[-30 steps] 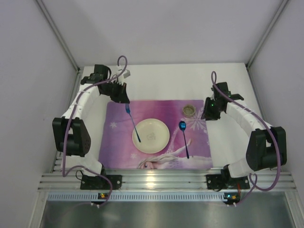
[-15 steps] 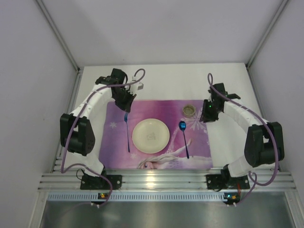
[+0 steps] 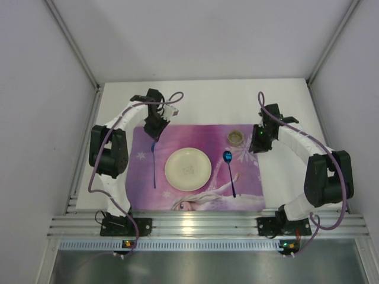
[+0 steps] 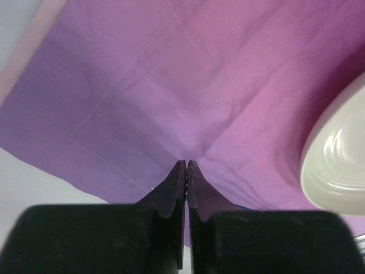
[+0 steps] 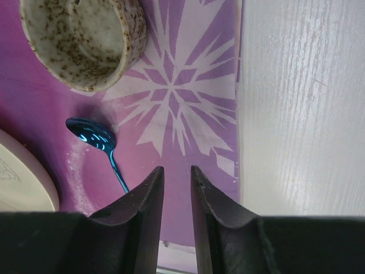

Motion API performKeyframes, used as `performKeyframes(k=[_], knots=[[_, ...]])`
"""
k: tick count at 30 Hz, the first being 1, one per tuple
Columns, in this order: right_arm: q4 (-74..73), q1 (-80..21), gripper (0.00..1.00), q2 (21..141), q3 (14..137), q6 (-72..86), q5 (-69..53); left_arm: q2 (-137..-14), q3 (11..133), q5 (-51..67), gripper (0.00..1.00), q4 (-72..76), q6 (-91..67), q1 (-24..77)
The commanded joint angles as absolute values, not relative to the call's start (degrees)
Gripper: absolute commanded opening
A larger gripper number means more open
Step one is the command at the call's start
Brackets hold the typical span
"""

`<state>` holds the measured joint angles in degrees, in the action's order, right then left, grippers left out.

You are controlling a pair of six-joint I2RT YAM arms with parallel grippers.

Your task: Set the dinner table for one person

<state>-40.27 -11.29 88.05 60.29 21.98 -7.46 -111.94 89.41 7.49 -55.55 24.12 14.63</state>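
Observation:
The white dinner table (image 3: 207, 103) carries a purple snowflake mat (image 3: 249, 177). A cream plate (image 3: 188, 168) sits mid-mat, and a blue spoon (image 3: 229, 171) lies to its right. A speckled cup (image 3: 235, 137) stands at the mat's far right. Left of the plate a blue fork (image 3: 154, 168) lies lengthwise, its far end in my shut left gripper (image 3: 155, 135). In the left wrist view the fingers (image 4: 186, 162) are pressed together and a sliver of blue fork (image 4: 243, 206) shows beneath. My right gripper (image 3: 256, 145) hovers open over the mat's right edge, with nothing between its fingers (image 5: 177, 169).
The ribbed aluminium rail (image 3: 195, 225) with both arm bases runs along the near edge. Grey walls close in the left, right and back. In the right wrist view the cup (image 5: 85, 40), spoon bowl (image 5: 94, 137) and plate rim (image 5: 23, 177) lie left of the jaws, and bare table (image 5: 302, 114) lies right.
My left gripper swung the fork off the plate to the plate's left side, now straight along the mat. The right gripper barely moved and its jaws narrowed slightly.

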Motion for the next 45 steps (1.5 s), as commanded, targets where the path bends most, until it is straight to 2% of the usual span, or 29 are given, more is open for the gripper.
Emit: performKeyframes(k=[1, 3, 4, 5, 14, 17, 22, 26, 29, 30, 32, 36, 37, 39, 40, 42, 45], knots=[[-39.2, -11.9, 0.26, 86.3, 59.9, 20.7, -6.2, -112.7, 94.6, 4.5, 0.10, -53.4, 22.5, 14.5], [-39.1, -11.8, 0.26, 86.2, 59.7, 20.7, -6.0, -112.5, 94.9, 3.3, 0.21, -51.9, 22.2, 14.5], [-39.0, -11.8, 0.26, 86.5, 59.8, 20.7, -6.1, -112.2, 94.7, 2.9, 0.95, -51.2, 22.0, 14.5], [-39.1, -11.8, 0.26, 86.7, 59.8, 20.6, -6.1, -111.9, 94.6, 2.0, 0.99, -50.5, 21.9, 14.5], [-39.0, -11.6, 0.25, 87.6, 60.7, 20.4, -5.6, -101.6, 90.4, -11.4, 0.99, -37.1, 17.9, 14.4], [-39.3, -11.6, 0.25, 87.5, 61.5, 20.4, -5.5, -97.2, 88.2, -9.9, 0.99, -32.5, 11.9, 13.7], [-41.8, -11.6, 0.31, 86.2, 68.3, 22.3, -6.1, -89.7, 75.2, -6.4, 0.99, -17.1, 1.4, 12.1], [-46.0, -11.6, 0.32, 84.4, 76.0, 24.9, -9.8, -86.8, 66.5, -1.7, 0.99, -9.4, -9.8, 3.9], [-47.7, -11.7, 0.33, 81.1, 78.1, 25.4, -9.6, -84.9, 58.8, 4.0, 0.99, -4.2, -19.0, -6.2], [-48.1, -11.6, 0.34, 80.3, 79.4, 25.3, -9.0, -82.6, 52.9, 6.1, 0.99, -1.2, -20.6, -10.3], [-49.9, -11.5, 0.36, 78.4, 80.8, 25.1, -8.3, -79.7, 47.1, 5.9, 0.99, 8.0, -21.4, -12.4], [-52.2, -11.5, 0.50, 76.3, 84.3, 25.0, -7.8, -77.2, 38.9, 3.9, 0.99, 13.5, -16.9, -12.4], [-52.5, -11.5, 0.60, 75.5, 84.6, 25.2, -8.1, -77.3, 37.7, 3.6, 0.99, 15.2, -15.8, -12.5], [-52.3, -11.6, 0.68, 74.5, 85.6, 25.7, -8.6, -77.9, 34.6, 3.7, 0.99, 20.5, -15.5, -12.6], [-51.9, -11.6, 0.75, 73.2, 85.7, 26.0, -8.8, -78.2, 33.9, 3.9, 0.99, 21.9, -15.9, -12.5], [-49.9, -11.7, 0.79, 71.6, 85.0, 27.1, -8.4, -80.1, 32.4, 5.0, 0.99, 26.4, -16.4, -12.6], [-45.9, -11.7, 0.91, 67.6, 81.7, 29.4, -8.2, -83.8, 31.6, 6.2, 0.99, 29.8, -16.2, -12.6]])
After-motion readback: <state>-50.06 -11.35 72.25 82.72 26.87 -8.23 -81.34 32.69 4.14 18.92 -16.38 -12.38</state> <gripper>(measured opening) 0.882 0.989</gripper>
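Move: The left hand still pinches the fork by its head, so the fork's middle lies about 10 cm back from it, roughly in line and 1 cm lower. From that hand the plate is some 13 cm right and 11 back, and the spoon about 29 right and 13 back. From the right hand, the cup is roughly 8 cm left and 5 ahead, the spoon about 11 left and 8 back, and the fork some 40 left and 5 back. Left fingers open off the fork, rise, swing left about 16 cm and sink; right hand climbs 20 cm. ##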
